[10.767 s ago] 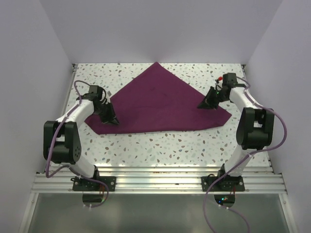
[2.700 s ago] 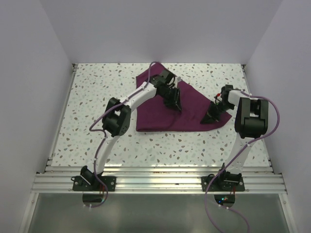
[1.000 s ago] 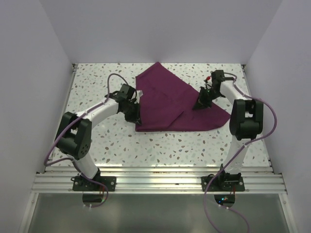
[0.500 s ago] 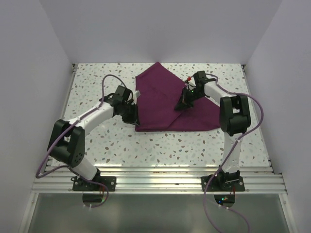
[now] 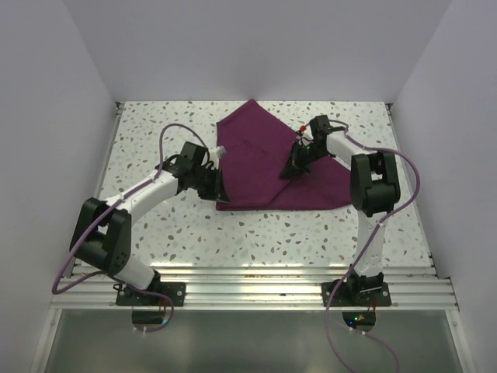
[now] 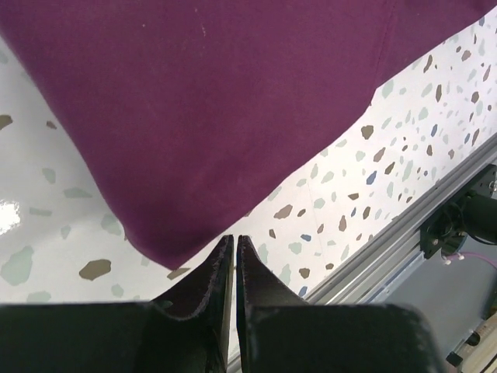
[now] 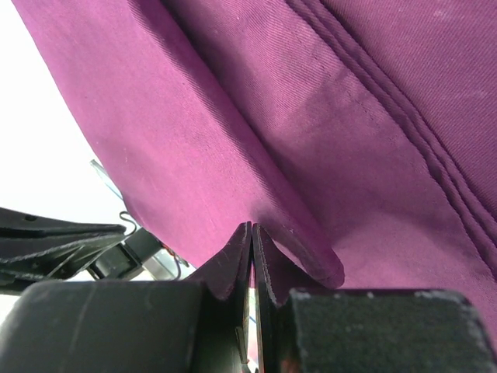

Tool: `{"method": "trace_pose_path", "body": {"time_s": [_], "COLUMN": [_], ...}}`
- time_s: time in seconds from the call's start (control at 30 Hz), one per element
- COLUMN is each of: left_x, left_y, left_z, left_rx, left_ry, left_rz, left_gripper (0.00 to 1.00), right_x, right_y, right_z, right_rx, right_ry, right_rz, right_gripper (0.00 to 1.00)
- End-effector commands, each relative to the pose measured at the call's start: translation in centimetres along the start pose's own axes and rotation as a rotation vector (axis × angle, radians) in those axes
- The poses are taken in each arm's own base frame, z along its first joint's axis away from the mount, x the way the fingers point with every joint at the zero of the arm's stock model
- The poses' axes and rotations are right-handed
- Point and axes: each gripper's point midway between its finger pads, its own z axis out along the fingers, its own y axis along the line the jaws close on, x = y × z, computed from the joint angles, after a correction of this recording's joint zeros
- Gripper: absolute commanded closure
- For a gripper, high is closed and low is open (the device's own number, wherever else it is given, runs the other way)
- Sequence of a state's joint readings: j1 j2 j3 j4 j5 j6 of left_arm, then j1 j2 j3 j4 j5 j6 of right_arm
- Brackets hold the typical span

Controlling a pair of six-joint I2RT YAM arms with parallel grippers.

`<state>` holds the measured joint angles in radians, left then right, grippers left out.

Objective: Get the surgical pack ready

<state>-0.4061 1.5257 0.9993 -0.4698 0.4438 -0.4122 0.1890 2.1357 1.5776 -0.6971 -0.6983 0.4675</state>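
Note:
The surgical pack shows as a dark magenta cloth [image 5: 256,167], folded into a rough triangle on the speckled table [image 5: 155,140]. My left gripper [image 5: 215,189] sits at the cloth's near-left corner. In the left wrist view its jaws [image 6: 234,238] are shut with nothing between them, and the rounded cloth [image 6: 233,101] corner lies just ahead, apart from the tips. My right gripper [image 5: 291,169] is over the middle of the cloth. In the right wrist view it [image 7: 252,227] is shut on nothing, over a raised fold of the cloth [image 7: 349,116].
An aluminium rail [image 5: 248,291] with both arm bases runs along the near edge and also shows in the left wrist view as a rail [image 6: 404,233]. White walls close in the table on three sides. Purple cables trail from both arms.
My right gripper has moved left from the cloth's right part to its middle. The left gripper has moved right to the near-left corner of the cloth.

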Motion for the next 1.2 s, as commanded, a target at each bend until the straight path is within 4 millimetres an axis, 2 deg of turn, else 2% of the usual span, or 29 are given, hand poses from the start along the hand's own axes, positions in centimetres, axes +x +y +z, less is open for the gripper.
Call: {"method": "trace_pose_path", "body": {"time_s": [0.0,0.13,0.23,0.3,0.37,0.43,0.57,0.6,0.63,0.67,0.7,0.77,0.8,0.87,0.9,0.93,1.0,1.03,1.07,1.17], "left_x": [-0.5,1.9,3.6,4.1,3.9,3.0,1.1,0.9,0.4,0.3,0.1,-0.1,-0.1,-0.1,-0.2,-0.1,-0.1,-0.1,0.1,0.3], "left_y": [-0.1,2.5,4.6,5.1,5.3,4.7,3.5,3.3,3.1,3.0,3.0,2.9,2.9,3.1,3.0,3.0,3.0,2.9,3.0,3.3], "left_z": [1.4,2.4,2.4,2.1,1.5,0.6,-1.6,-1.9,-2.5,-2.8,-2.9,-3.3,-3.3,-3.1,-3.1,-2.9,-2.7,-2.6,-2.5,-2.5], "left_rx": [0.049,0.004,-0.041,-0.06,-0.07,-0.071,-0.081,-0.083,-0.088,-0.094,-0.097,-0.099,-0.102,-0.101,-0.095,-0.09,-0.079,-0.072,-0.071,-0.066], "left_ry": [-0.001,0.065,0.108,0.11,0.097,0.071,0.008,-0.002,-0.026,-0.033,-0.039,-0.049,-0.044,-0.039,-0.038,-0.034,-0.033,-0.031,-0.028,-0.018], "left_rz": [-0.013,-0.071,-0.091,-0.091,-0.085,-0.066,-0.037,-0.033,-0.021,-0.017,-0.012,0.011,0.015,0.03,0.037,0.04,0.048,0.055,0.059,0.069], "left_gripper": [0.92,0.94,0.96,0.96,0.96,0.96,0.94,0.93,0.9,0.88,0.87,0.84,0.83,0.78,0.76,0.73,0.72,0.7,0.69,0.69], "right_x": [0.5,0.6,0.6,0.4,0.5,-0.2,-1.3,-2.1,-2.8,-2.8,-3.6,-3.6,-3.8,-3.6,-3.5,-3.6,-2.6,-2.8,-2.1,-1.8], "right_y": [0.0,-0.5,-1.5,-1.8,-2.4,-2.3,-3.7,-5.0,-5.2,-6.0,-7.9,-9.3,-11.0,-12.7,-14.0,-15.4,-17.8,-18.7,-20.2,-22.2], "right_z": [-0.4,-0.5,-0.7,-1.1,-1.7,-3.1,-6.4,-8.0,-9.5,-10.3,-12.1,-14.1,-15.4,-17.0,-18.1,-19.1,-20.2,-20.7,-20.9,-20.6], "right_rx": [0.01,0.028,0.081,0.099,0.141,0.159,0.257,0.291,0.294,0.306,0.348,0.394,0.449,0.528,0.566,0.625,0.658,0.667,0.67,0.656], "right_ry": [0.007,0.003,0.001,-0.007,-0.008,-0.046,-0.123,-0.17,-0.223,-0.247,-0.299,-0.344,-0.378,-0.419,-0.444,-0.48,-0.501,-0.532,-0.529,-0.505], "right_rz": [-0.004,-0.005,-0.005,-0.01,-0.013,-0.032,-0.01,0.024,0.034,0.06,0.104,0.137,0.169,0.199,0.229,0.253,0.32,0.342,0.383,0.415], "right_gripper": [0.95,0.95,0.95,0.95,0.95,0.94,0.91,0.89,0.87,0.8,0.77,0.68,0.64,0.54,0.4,0.36,0.28,0.27,0.27,0.26]}}
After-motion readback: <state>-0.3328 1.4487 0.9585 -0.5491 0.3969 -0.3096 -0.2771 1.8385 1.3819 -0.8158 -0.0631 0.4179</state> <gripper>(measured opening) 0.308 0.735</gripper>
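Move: Under its own forearm, the drape's loose right corner lies roughly 29 cm to the right hand's right, 3 cm back and 4 cm below. The crease of the folded flap is just beside that hand, about 2 cm left and 6 back; the drape's front edge bends up some 22 cm right and 11 back. From the left hand, the pack's front-left corner lies about 2 cm left, 2 back and 5 below. Sliding slowly right and slightly down off the crease, where its shut fingertips still rest, the right hand then lifts clear and sweeps fast to the drape's right corner, about 28 cm in all, turning clockwise, swinging its fingers to point down and opening them wide. The left hand dips some 6 cm beside the front-left corner, shifts left, rises again and parts its fingers partly. ##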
